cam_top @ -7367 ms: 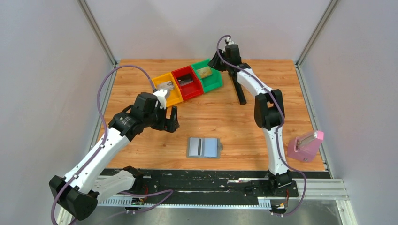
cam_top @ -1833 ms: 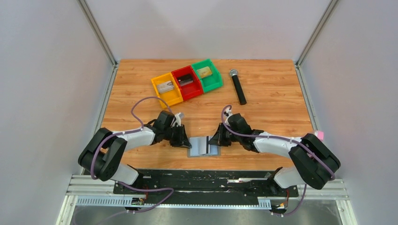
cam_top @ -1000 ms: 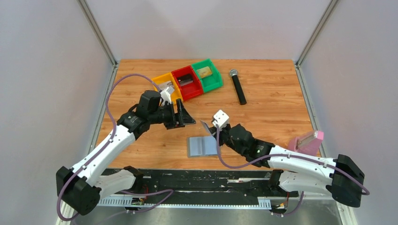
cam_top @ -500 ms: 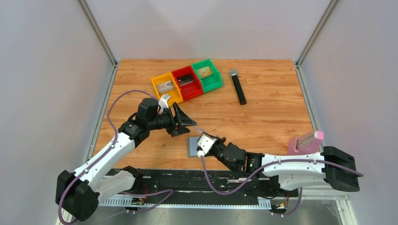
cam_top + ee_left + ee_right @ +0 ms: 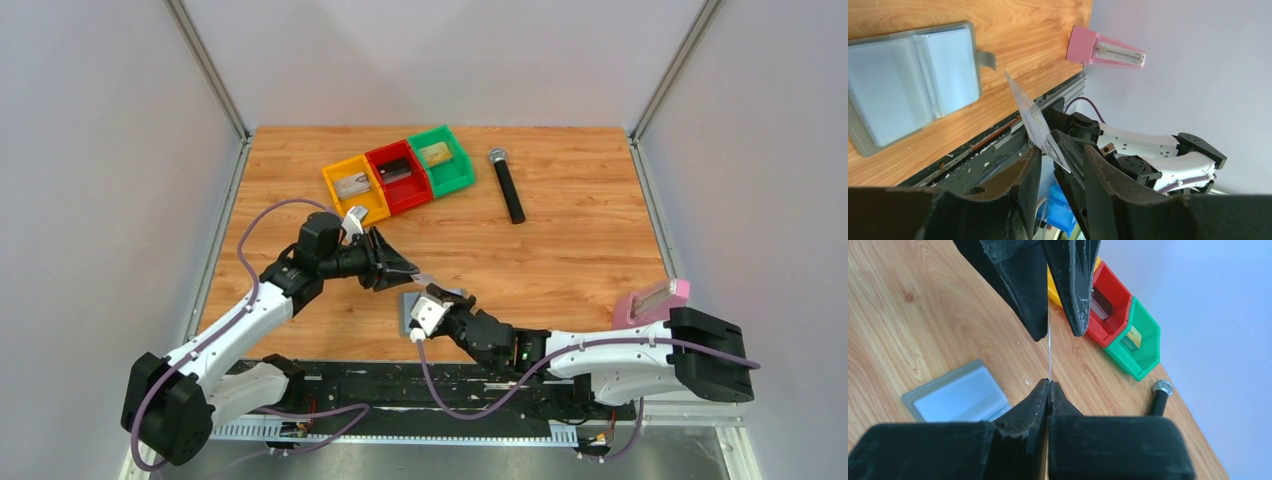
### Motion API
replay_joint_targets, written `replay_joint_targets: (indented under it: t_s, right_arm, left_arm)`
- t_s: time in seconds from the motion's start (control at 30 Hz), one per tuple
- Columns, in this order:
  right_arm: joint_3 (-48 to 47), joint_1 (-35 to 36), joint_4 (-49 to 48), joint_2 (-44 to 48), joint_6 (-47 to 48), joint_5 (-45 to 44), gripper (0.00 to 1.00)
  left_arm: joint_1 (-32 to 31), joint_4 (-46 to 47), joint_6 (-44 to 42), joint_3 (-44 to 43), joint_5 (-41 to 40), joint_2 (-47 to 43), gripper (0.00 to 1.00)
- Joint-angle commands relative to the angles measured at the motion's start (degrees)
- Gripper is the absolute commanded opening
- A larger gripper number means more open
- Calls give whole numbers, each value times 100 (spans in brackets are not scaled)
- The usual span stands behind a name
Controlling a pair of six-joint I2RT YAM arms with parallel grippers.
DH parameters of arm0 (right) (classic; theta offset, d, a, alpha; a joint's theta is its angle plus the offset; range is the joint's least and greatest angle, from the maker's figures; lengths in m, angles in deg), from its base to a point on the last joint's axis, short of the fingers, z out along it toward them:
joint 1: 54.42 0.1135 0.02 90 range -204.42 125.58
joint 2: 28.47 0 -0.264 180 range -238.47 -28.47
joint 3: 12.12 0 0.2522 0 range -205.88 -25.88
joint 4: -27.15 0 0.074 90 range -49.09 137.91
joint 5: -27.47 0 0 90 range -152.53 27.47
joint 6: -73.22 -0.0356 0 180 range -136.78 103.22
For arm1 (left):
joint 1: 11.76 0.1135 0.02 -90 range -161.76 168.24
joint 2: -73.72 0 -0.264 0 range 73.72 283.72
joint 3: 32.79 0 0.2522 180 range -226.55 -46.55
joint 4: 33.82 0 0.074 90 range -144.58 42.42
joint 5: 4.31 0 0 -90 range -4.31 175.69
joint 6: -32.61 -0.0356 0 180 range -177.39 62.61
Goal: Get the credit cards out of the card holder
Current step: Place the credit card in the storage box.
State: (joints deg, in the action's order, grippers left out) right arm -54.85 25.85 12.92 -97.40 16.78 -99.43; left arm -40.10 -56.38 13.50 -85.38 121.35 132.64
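Observation:
The grey-blue card holder [image 5: 913,107] lies open on the table, its two light panels showing; it also shows in the right wrist view [image 5: 958,395]. In the top view, my right gripper partly covers the card holder [image 5: 405,312]. My right gripper [image 5: 1049,382] is shut on a thin whitish credit card [image 5: 1049,350], seen edge-on and held above the table. My left gripper [image 5: 1060,155] is open, with one finger on each side of that card [image 5: 1035,120]. In the top view, the two grippers meet at the card [image 5: 425,279] just beyond the holder.
Yellow [image 5: 355,192], red [image 5: 397,175] and green [image 5: 440,158] bins stand at the back, each with a card in it. A black microphone [image 5: 507,186] lies to their right. A pink wedge-shaped object [image 5: 652,305] sits at the right edge.
My right gripper lifted a card off the holder and carried it left toward my left gripper. My left gripper moved in, and its open fingers now straddle the card.

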Motion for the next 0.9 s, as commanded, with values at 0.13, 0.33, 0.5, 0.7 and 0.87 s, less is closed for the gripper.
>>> replay_joint_targets:
  t_s: [0.13, 0.33, 0.5, 0.7, 0.87]
  right_arm:
    - [-203, 103, -340, -112, 57, -126, 0]
    - [-139, -41, 182, 133, -941, 42, 18]
    - [-269, -491, 1429, 1103, -2851, 775, 35]
    - [-444, -1560, 2447, 2060, -4173, 2245, 43]
    - [-682, -2548, 2909, 2241, -5216, 3363, 44]
  left_arm:
    - [35, 536, 152, 158, 298, 188, 23]
    - [31, 834, -113, 207, 297, 157, 0]
    - [30, 805, -1074, 28, 360, 231, 0]
    - [29, 720, -1640, 30, 410, 306, 0]
    - [32, 849, -1800, 16, 564, 333, 0]
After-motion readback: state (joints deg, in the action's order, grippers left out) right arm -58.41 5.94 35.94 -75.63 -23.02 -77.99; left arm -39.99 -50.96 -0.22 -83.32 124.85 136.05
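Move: The credit card is held out between the hands, its middle about 2 cm right of, 1 cm back from and 2 cm below the left hand, and about 2 cm ahead, 2 cm left and 1 cm above the right hand that grips it. From the left hand, the card holder lies some 5 cm right, 2 cm back and 19 cm below; the yellow box about 32 cm ahead, 15 cm left and the red box about 36 cm ahead, 4 cm left, both some 17 cm down. The card changes hands: the left fingers, already around its near end, sink about 2 cm and close from half open to pinch it, tilting a little. Only then do the right fingers open and let go, the right hand drawing off to the right and up, about 5 cm each way, while its wrist turns some 45 degrees. ##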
